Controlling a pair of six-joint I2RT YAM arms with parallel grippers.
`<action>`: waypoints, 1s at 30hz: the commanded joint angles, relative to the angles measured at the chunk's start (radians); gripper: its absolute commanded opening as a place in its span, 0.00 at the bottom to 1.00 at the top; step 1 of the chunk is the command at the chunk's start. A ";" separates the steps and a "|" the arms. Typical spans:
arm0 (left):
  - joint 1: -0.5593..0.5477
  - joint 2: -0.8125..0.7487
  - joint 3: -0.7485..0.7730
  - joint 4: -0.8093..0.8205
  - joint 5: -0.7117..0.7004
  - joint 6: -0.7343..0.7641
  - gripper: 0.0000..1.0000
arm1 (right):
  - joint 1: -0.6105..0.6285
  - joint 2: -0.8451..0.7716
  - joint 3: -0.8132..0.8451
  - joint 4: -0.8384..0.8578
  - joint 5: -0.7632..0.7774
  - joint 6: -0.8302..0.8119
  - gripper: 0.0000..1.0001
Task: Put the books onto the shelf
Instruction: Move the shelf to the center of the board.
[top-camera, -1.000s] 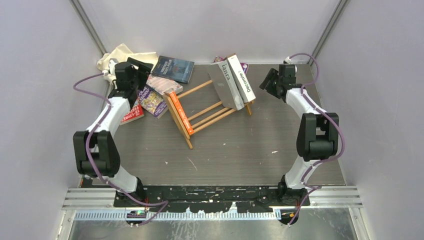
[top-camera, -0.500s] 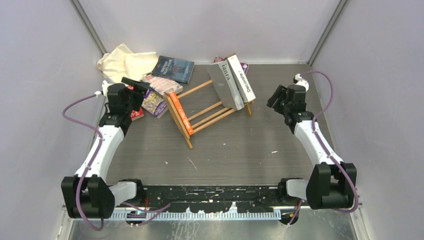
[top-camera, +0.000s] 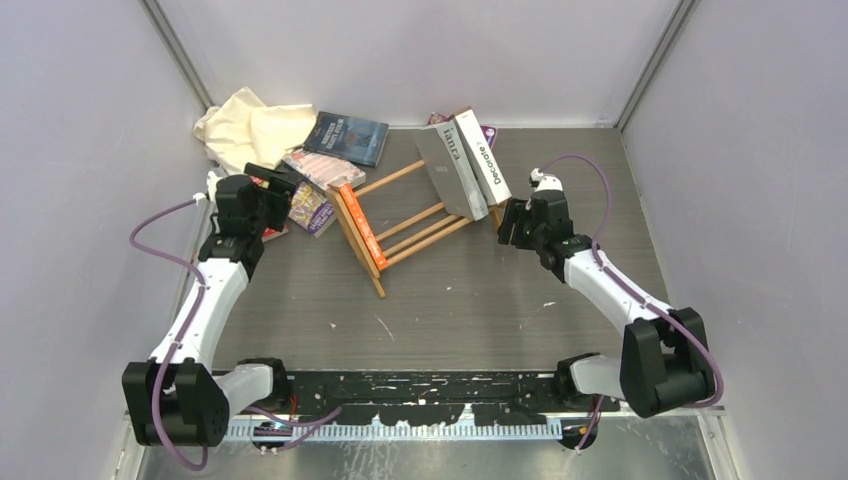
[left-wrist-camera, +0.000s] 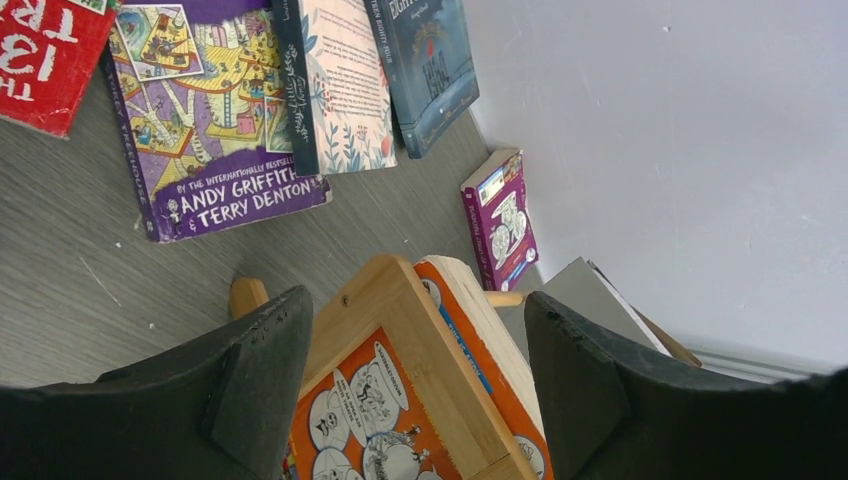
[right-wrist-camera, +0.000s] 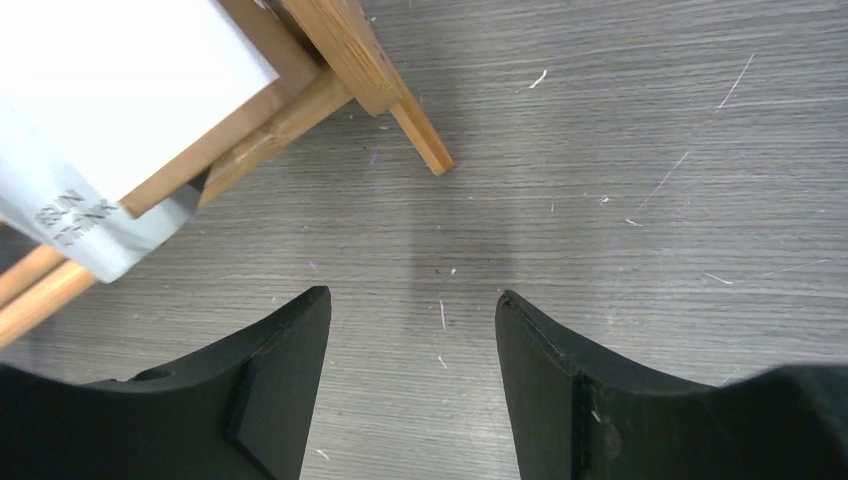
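Observation:
The wooden shelf (top-camera: 415, 215) stands askew mid-table. An orange book (top-camera: 360, 232) leans in its left end; a grey book (top-camera: 447, 172) and the white "Decorate" book (top-camera: 483, 160) lean in its right end. Purple (top-camera: 307, 207), floral (top-camera: 320, 168), dark blue (top-camera: 345, 137) and red (top-camera: 270, 233) books lie at the back left. My left gripper (top-camera: 285, 188) hangs open short of the shelf's left frame (left-wrist-camera: 400, 320) and the orange book (left-wrist-camera: 360, 400), touching neither. My right gripper (top-camera: 508, 222) is open over bare table (right-wrist-camera: 450, 230), just short of the shelf's right leg (right-wrist-camera: 370, 70).
A cream cloth (top-camera: 250, 125) is bunched in the back left corner. A small purple book (left-wrist-camera: 500, 215) lies behind the shelf by the back wall. Grey walls close in the table on three sides.
The left arm pulled back from the rear corner towards the shelf's left end. The right arm swung from the back right in to the shelf's right end. Both grippers stayed open.

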 joint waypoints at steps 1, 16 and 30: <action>-0.003 0.010 -0.002 0.099 0.017 -0.033 0.77 | 0.004 0.044 0.003 0.108 0.025 -0.046 0.66; -0.003 -0.007 -0.027 0.130 0.018 -0.046 0.77 | 0.299 -0.078 0.005 -0.030 0.360 0.366 0.66; -0.014 -0.088 0.002 -0.010 -0.054 -0.027 0.76 | 0.649 0.161 0.263 -0.123 0.685 0.796 0.68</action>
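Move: The shelf's near rail, at its middle, lies about 18 cm to the right hand's left, 1 cm back and 5 cm lower. The shelf's near right foot stands 5 cm ahead, 1 cm left and 11 cm below. At hand height, the grey book is 14 cm left and 9 cm ahead; the orange book is 31 cm left and 2 cm back. From the left hand, that rail is some 29 cm right, 3 cm back and 17 cm down. Bring the open right gripper left by about 14 cm, across the near side of the shelf below the grey book, towards the middle of the near rail. Dip some 2 cm first, then climb to 3 cm above where you began while drawing back about 4 cm. Roll the hand's left side up and turn clockwise, each about 10 degrees; keep the fingers open. ##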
